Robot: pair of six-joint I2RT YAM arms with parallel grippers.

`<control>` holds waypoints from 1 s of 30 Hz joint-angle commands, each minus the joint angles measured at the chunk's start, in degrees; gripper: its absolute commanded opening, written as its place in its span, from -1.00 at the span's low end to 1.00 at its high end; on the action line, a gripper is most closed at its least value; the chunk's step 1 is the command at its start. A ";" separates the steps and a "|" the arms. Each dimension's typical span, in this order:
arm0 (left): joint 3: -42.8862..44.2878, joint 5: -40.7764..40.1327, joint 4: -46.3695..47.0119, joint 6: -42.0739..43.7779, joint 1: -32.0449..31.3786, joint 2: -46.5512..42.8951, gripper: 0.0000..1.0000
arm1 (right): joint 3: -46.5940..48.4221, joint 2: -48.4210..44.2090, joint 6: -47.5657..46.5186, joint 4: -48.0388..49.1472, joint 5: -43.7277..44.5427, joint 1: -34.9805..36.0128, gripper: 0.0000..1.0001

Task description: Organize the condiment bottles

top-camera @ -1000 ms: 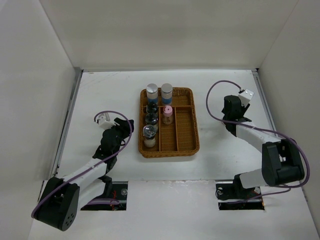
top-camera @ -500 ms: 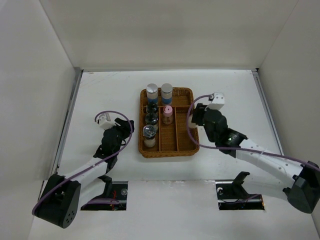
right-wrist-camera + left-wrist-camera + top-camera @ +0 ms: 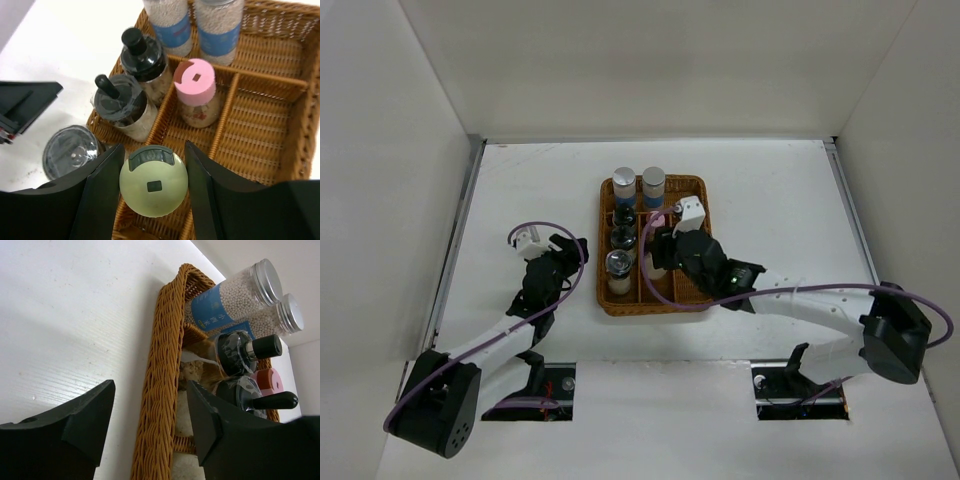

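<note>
My right gripper is shut on a yellow-capped bottle and holds it above the middle compartment of the wicker tray. The same gripper shows over the tray in the top view. A pink-capped bottle stands just beyond it. Two black-capped bottles and a clear-lidded one fill the left column. Two silver-capped bottles with blue bands stand at the back. My left gripper is open, and the tray's left rim lies beyond its jaws.
The tray's right compartments hold nothing. White walls close in the table on three sides. My left arm lies low on the table to the left of the tray. The right arm stretches across from the lower right.
My right arm swung from the table's far right side leftward to over the tray. The left gripper's jaws have widened a little; the left arm stayed put.
</note>
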 commanded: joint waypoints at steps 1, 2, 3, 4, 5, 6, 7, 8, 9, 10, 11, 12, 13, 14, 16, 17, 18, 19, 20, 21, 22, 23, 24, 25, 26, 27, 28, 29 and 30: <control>0.15 -1.00 3.08 1.15 0.52 -0.72 0.21 | 2.29 2.54 0.15 5.36 -1.64 0.22 -0.14; 0.15 -0.91 3.07 1.15 0.52 -0.63 0.26 | 2.12 3.50 -0.11 5.54 -1.47 0.22 -0.14; 0.15 -1.00 3.25 1.23 0.52 -0.55 0.32 | 1.94 4.47 -0.55 5.80 -1.12 0.22 -0.14; 0.23 -1.09 3.42 1.32 0.43 -0.37 0.36 | 1.85 5.43 -0.99 5.98 -0.77 0.22 -0.14; 0.50 -1.35 3.43 1.41 0.52 0.06 0.42 | 1.59 6.14 -0.99 6.07 -0.24 0.40 -0.13; 0.67 -1.70 3.43 1.50 0.52 0.50 0.47 | 1.41 7.02 -0.99 6.07 0.29 0.57 -0.12; 0.76 -1.88 3.43 1.50 0.52 0.86 0.51 | 1.24 7.81 -1.08 6.50 0.64 0.57 -0.12; 0.76 -1.88 3.43 1.59 0.43 1.03 0.57 | 0.98 8.51 -1.08 7.03 0.82 0.57 -0.11; 0.76 -1.88 3.43 1.67 0.35 1.04 0.61 | 0.80 9.04 -1.17 7.56 0.82 0.66 -0.08; 0.85 -1.97 3.43 1.76 0.34 1.04 0.65 | 0.54 9.31 -1.17 7.91 0.82 0.92 0.00; 0.94 -2.40 3.43 1.85 0.52 1.21 0.69 | 0.36 9.49 -0.99 8.26 0.82 1.19 0.11; 1.02 -3.10 3.43 1.94 0.52 1.47 0.71 | 0.18 9.49 -0.90 8.61 0.91 1.19 0.23; 1.03 -3.81 3.43 2.03 0.52 1.65 0.73 | 0.10 9.49 -0.99 9.05 0.91 1.28 0.33; 0.94 -4.25 3.17 2.03 0.52 1.65 0.78 | 0.01 9.31 -1.16 9.32 0.91 1.28 0.44; 0.68 -4.95 2.90 2.03 0.52 0.86 0.99 | -0.26 8.18 -1.78 9.49 0.91 1.28 0.66; 0.59 -5.56 2.81 2.03 0.52 0.43 1.00 | -0.52 7.04 -2.22 9.49 0.91 1.28 1.00; 0.67 -6.18 2.38 2.03 0.52 -0.10 1.00 | -0.96 5.46 -2.48 9.58 1.08 1.28 1.00; 1.02 -6.79 1.41 2.11 0.52 -0.89 1.00 | -1.57 3.44 -2.57 9.93 1.61 1.28 1.00; 1.37 -7.24 -0.07 2.29 0.52 -2.12 1.00 | -2.45 1.42 -2.66 10.54 2.13 1.28 1.00; 1.64 -7.67 -1.66 2.64 0.52 -3.35 1.00 | -3.32 -0.60 -3.10 11.24 2.57 1.02 1.00; 1.90 -8.46 -3.06 3.08 0.43 -4.58 1.00 | -4.38 -2.71 -3.80 11.95 3.19 0.58 1.00; 2.08 -9.34 -4.30 3.52 0.26 -5.63 1.00 | -5.43 -4.64 -4.24 12.74 4.06 -0.47 1.00; 2.52 -10.05 -5.70 3.69 0.00 -6.60 1.00 | -6.66 -6.66 -4.24 13.44 5.12 -1.61 1.00; 3.22 -10.05 -7.37 3.78 -0.09 -7.39 1.00 | -7.98 -8.34 -3.81 14.15 6.17 -2.84 1.00; 4.18 -9.79 -8.95 3.87 -0.18 -8.10 1.00 | -9.64 -9.83 -3.11 15.20 7.23 -4.68 1.00; 4.97 -9.35 -10.36 4.05 -0.36 -8.71 1.00 | -11.49 -11.33 -2.14 16.51 8.28 -6.35 1.00; 5.68 -9.18 -11.42 4.31 -0.62 -9.07 1.00 | -13.51 -12.73 -0.92 17.83 9.07 -7.93 1.00; 6.38 -9.09 -12.21 4.57 -0.88 -9.07 1.00 | -15.53 -14.05 0.14 19.06 9.78 -9.43 1.00; 7.43 -9.09 -13.26 4.92 -0.97 -8.72 1.00 | -17.55 -15.29 1.20 20.03 10.39 -10.92 1.00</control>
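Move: My right hand holds the yellow-capped condiment bottle almost directly above its place, the near part of the tray's middle slot, about 9 cm below and 1 cm to the left. The pink-capped bottle stands some 10 cm ahead of that place in the same slot; the clear-lidded bottle is about 8 cm to the left of the place and 1 cm farther out. From my left hand the place lies about 21 cm to the right, 5 cm back and 3 cm lower. I lower the yellow-capped bottle about 6 cm into the middle slot with my right hand, spread the fingers wide to let go, then lift about 10 cm and swing right across the tray, turning clockwise as the fingertips tip up. Meanwhile my empty left hand opens fully, drifts a little left, away from the tray, and rises slightly at the end. ##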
